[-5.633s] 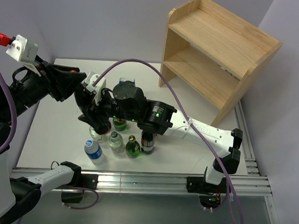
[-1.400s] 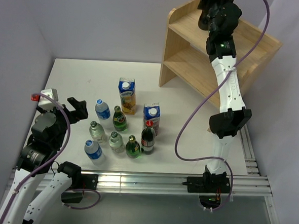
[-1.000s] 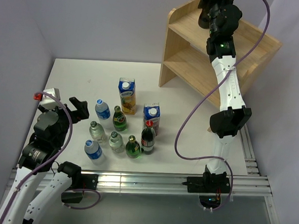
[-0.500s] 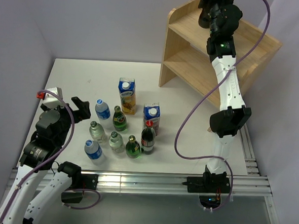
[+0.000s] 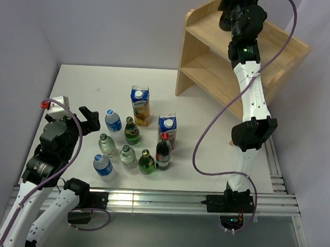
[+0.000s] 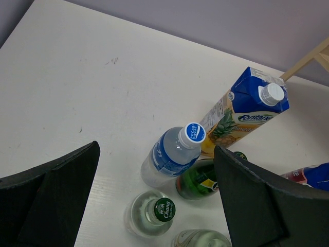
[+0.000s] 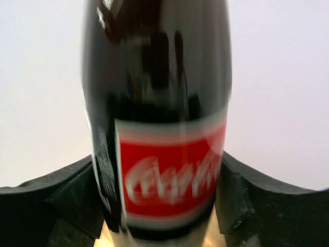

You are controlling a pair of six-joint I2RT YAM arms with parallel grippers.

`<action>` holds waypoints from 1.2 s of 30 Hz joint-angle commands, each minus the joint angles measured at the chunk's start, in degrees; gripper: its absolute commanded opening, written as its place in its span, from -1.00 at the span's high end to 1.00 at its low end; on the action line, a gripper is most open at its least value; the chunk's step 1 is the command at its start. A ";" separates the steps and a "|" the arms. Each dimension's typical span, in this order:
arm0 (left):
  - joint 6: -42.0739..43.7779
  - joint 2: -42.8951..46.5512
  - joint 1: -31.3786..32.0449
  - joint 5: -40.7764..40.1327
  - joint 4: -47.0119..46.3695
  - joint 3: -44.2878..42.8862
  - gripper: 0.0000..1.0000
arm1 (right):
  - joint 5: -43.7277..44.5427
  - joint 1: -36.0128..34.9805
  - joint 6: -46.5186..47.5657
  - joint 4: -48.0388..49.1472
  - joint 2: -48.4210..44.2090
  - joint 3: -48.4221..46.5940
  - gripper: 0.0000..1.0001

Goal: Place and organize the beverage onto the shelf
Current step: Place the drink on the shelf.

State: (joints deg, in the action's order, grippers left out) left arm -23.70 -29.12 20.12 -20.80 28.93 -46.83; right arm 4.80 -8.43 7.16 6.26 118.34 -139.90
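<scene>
My right gripper (image 7: 157, 172) is up on the top tier of the wooden shelf (image 5: 270, 51), opening around a dark cola bottle (image 7: 164, 103) with a red label that stands on the wood. The other beverages stand grouped on the white table: two blue-topped juice cartons (image 5: 140, 104) (image 5: 167, 129), a red-capped cola bottle (image 5: 162, 151), green bottles (image 5: 132, 131) and clear water bottles (image 5: 113, 121). My left gripper (image 6: 156, 154) hangs open just left of the group, with a blue-capped water bottle (image 6: 172, 154) below the gap between its fingers.
The shelf's lower tier (image 5: 223, 82) is bare wood. A purple cable (image 5: 209, 137) loops from the right arm over the table's right side. The aluminium rail (image 5: 166, 199) runs along the near edge.
The right arm has carried a cola bottle from the group up to the shelf top. Over the last second the left gripper has edged toward the water bottles; the right wrist view is blurred.
</scene>
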 commanded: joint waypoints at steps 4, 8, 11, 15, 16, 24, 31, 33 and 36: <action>-0.55 0.30 0.10 0.50 -2.47 0.07 -0.99 | -0.14 1.22 1.19 -7.93 1.10 1.46 -0.70; -0.47 0.21 0.10 0.58 -2.47 -0.02 -0.99 | -0.31 1.13 1.19 -7.84 -0.04 2.17 -0.72; -0.47 0.30 0.10 0.67 -2.39 -0.02 -0.99 | -0.23 1.13 1.37 -6.97 -1.71 4.27 -0.71; -0.47 0.21 0.10 0.67 -2.47 0.07 -0.99 | 0.21 1.13 1.19 -6.61 -4.17 6.39 -0.77; -0.47 0.30 0.10 0.76 -2.47 0.07 -0.99 | 0.30 1.13 1.10 -6.53 -4.52 6.91 -0.78; -0.47 0.03 0.10 0.93 -2.56 -0.02 -0.99 | 0.21 1.13 -0.48 -6.61 -10.59 12.54 -0.87; -0.73 -0.67 0.10 0.93 -2.30 -0.37 -0.99 | -0.23 1.13 -1.36 -7.58 -12.26 13.51 -0.94; -0.73 -0.85 0.10 1.02 -2.21 -0.54 -0.99 | -0.84 1.13 -1.45 -8.37 -13.31 13.95 -0.96; -0.73 -1.02 0.10 0.93 -2.30 -0.63 -0.99 | -1.55 1.04 -1.62 -9.16 -16.11 16.31 -0.97</action>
State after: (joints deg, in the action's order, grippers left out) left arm -23.70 -29.65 20.12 -20.75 28.91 -46.83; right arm 4.36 -7.57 6.24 -2.72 107.46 -124.97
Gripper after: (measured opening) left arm 0.995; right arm 0.985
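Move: Upright in the right fingers, the drink, a Coca-Cola bottle, is over its spot on the shelf's upper board, right beneath the hand point and about 9 cm down. The shelf's left side panel is roughly 10 cm left of this hand, 3 cm farther out and 5 cm lower; the board's front edge crosses some 14 cm behind it, 9 cm lower. From the idle left hand that spot is around 35 cm ahead, 52 cm right and 19 cm up. Opening its fingers from the sides of the Coca-Cola bottle, the right hand sinks quickly about 6 cm beside it towards the board, tipping down some 10 degrees and easing 2 cm forward. Spreading almost fully, it then draws back about 4.5 cm, rising slightly at the end. ##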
